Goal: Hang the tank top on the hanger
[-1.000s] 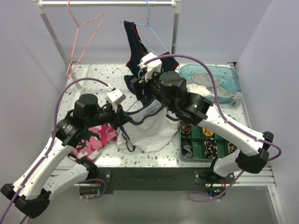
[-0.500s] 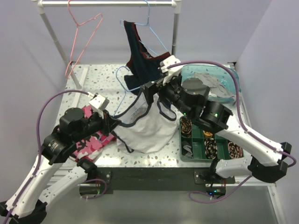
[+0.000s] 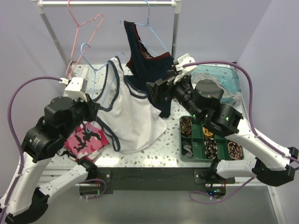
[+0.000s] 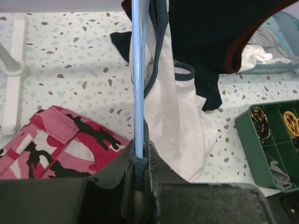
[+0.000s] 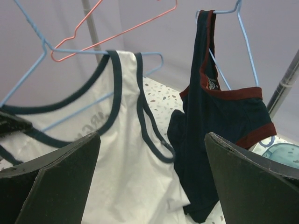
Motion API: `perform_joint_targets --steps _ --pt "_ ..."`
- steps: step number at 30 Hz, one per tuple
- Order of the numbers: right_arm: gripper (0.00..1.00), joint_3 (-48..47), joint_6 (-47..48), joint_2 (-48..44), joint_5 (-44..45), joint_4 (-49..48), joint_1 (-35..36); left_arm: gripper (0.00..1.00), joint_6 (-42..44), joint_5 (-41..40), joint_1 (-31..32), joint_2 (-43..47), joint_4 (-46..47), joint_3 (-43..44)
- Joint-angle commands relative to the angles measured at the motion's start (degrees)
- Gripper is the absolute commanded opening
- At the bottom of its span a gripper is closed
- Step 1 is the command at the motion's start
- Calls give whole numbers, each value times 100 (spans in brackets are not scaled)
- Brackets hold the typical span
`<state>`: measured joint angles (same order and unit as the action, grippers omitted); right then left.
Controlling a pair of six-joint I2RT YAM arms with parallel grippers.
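The white tank top with navy trim hangs on the light blue wire hanger, lifted above the table left of centre. My left gripper is shut on the hanger's wire together with a fold of navy trim, seen pinched between the jaws. One strap lies over the hanger; the other strap is held at the hanger by my left gripper. My right gripper stands wide open and empty just right of the tank top, its fingers apart from the cloth.
A dark navy top with red trim hangs on another blue hanger from the rail, close behind the right gripper. A pink hanger hangs at left. Pink camouflage garment, green compartment tray and blue-green bin are on the table.
The left arm has raised the hanger and tank top up and to the left. The right gripper has opened a little wider and drawn back to the right.
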<state>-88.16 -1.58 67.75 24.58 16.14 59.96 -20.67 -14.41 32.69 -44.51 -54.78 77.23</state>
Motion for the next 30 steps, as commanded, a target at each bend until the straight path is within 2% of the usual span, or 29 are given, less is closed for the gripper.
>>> perform_joint_targets --steps 1,7,12,14,18,24,30 --pt "99 -298 -114 -77 153 -23 -2 0 10 -905 -8 -619 126 766" --pt "99 -527 -158 2 126 108 -2 0 317 -1378 -8 -1586 21 2047" --pt "98 -676 -132 19 161 179 -2 0 484 -1503 -148 -2237 -199 2674" --pt "99 -694 -132 -7 179 179 -2 0 563 -1170 -341 -2386 -147 2666" --pt "99 -624 -140 -77 223 118 -2 0 765 -247 -1131 -2440 397 2350" --pt "99 -334 -193 -279 389 65 6 0 897 315 -1414 -2703 767 2516" --pt "99 237 -298 -665 671 -32 -2 0 1029 474 -1476 -3195 741 3095"
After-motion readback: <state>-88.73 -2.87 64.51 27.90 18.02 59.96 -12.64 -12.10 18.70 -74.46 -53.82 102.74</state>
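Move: From the left hand, which already holds the blue hanger with the white tank top on it, the free stretch of white rail lies about 30 cm ahead, straight in line, and some 20 cm above. The coral hanger hangs about 27 cm ahead, 5 cm left and 8 cm up, while the navy top is roughly 27 cm ahead and 24 cm right, at about hand height. From the empty right hand that rail stretch is around 28 cm ahead, 25 cm left and 10 cm up. Carry the left gripper forward about 13 cm towards the white rail, rising some 5 cm over the first half, then going on nearly level, and turn it about 10 degrees counter-clockwise, its left side lifting slightly. Keep the pinch on the hanger's end and the top's navy trim. Raise the open right gripper about 3 cm, then ease it down a little and to its right, touching nothing. ##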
